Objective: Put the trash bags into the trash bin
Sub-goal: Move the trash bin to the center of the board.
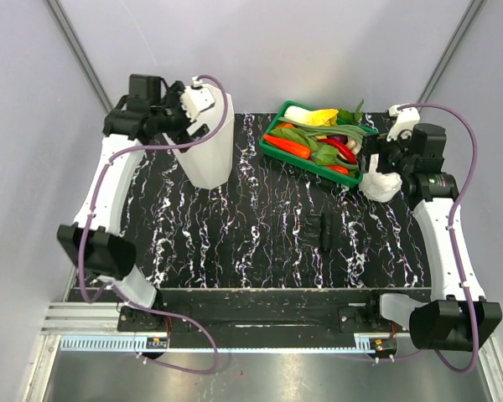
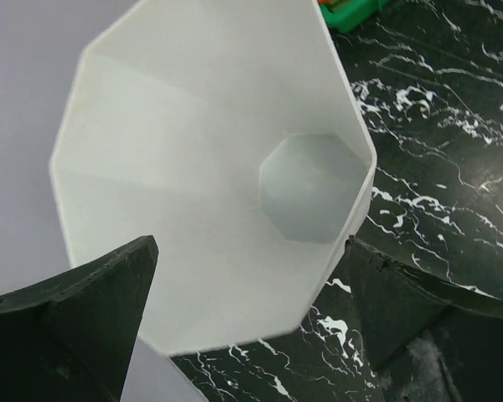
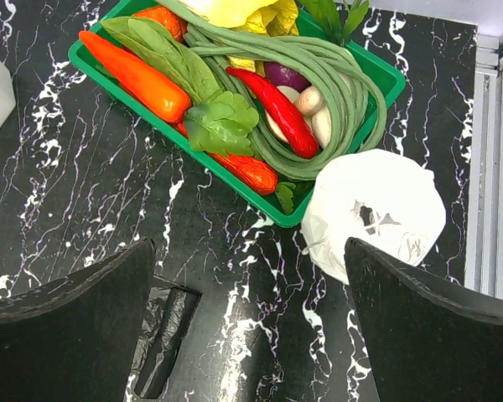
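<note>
The trash bin (image 1: 210,151) is a tall white faceted container at the back left of the table. The left wrist view looks down into the bin's (image 2: 193,167) bare inside. My left gripper (image 1: 193,113) (image 2: 253,243) hovers open over its mouth, holding nothing. The trash bags (image 1: 320,230) lie as a small folded black bundle right of the table's centre. In the right wrist view the trash bags (image 3: 163,335) show beside the left finger. My right gripper (image 1: 377,163) (image 3: 247,251) hangs open above the table near a white bag, holding nothing.
A shallow green tray (image 1: 272,146) (image 3: 235,186) of vegetables sits at the back right. A crumpled white plastic bag (image 1: 381,186) (image 3: 377,209) lies by the tray's near right corner. The tabletop is black marble pattern, with grey walls on both sides.
</note>
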Tool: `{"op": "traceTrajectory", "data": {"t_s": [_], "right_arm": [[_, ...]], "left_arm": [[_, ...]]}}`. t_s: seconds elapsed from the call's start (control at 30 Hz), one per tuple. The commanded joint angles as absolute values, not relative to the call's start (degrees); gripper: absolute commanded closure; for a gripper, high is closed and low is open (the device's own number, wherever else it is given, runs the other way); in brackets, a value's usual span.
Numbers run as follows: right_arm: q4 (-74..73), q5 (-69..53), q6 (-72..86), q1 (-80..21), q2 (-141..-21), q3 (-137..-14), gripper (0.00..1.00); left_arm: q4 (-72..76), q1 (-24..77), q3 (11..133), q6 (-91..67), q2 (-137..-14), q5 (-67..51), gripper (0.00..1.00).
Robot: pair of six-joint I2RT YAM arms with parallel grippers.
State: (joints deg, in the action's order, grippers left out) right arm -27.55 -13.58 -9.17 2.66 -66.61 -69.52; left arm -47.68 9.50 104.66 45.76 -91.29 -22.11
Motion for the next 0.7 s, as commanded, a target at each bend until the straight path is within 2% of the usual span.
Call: {"op": "traceTrajectory", "data": {"t_s": [0.0, 0.13, 0.27, 0.5, 0.6, 0.67], "right_arm": [[-27.8, -15.0, -10.7, 2.5, -66.6, -70.1, 0.00], [-27.8, -15.2, -11.1, 2.5, -66.6, -68.8, 0.00], [-27.6, -14.9, -11.5, 2.5, -66.7, -68.2, 0.00], [-26.6, -14.3, -12.2, 2.5, -66.6, -66.7, 0.00], [-26.3, -14.3, -12.0, 2.5, -66.6, -66.2, 0.00], [-26.1, -14.3, -11.7, 2.5, -66.6, -66.0, 0.00]], "left_arm": [[-56.8, 10.8, 114.8, 54.4, -97.6, -25.2, 0.01], [-60.5, 11.9, 120.8, 55.3, -103.2, -25.8, 0.01], [-60.6, 12.2, 121.6, 54.7, -105.7, -27.2, 0.02], [-63.0, 12.8, 116.8, 56.6, -104.9, -29.7, 0.26], [-63.9, 13.1, 115.0, 57.5, -104.1, -29.7, 0.39], [-64.2, 13.3, 114.5, 57.7, -103.5, -29.6, 0.53]]}}
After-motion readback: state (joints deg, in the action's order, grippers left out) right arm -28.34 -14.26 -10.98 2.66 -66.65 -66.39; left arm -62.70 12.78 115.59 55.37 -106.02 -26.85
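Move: The trash bin's middle is about 7 cm ahead of the left hand, 2 cm to its right and some 18 cm below, its rim only a few centimetres lower than the fingers. From that hand the green basket lies roughly 12 cm ahead and 30 cm right, the black roll 9 cm back and 30 cm right, both some 30 cm down. The bin is about 34 cm left of the right hand, 12 cm ahead and 14 cm below. Down and to the right, the left hand sinks about 7 cm and shifts some 4 cm right onto the bin's near rim, first easing 2 cm forward and then drawing back. The wrist tips down and turns clockwise, some 20 degrees in all, while the fingers straddle the wall, one inside and one outside, and close to roughly half open. The right hand, empty and open, lowers nearly 3 cm. ##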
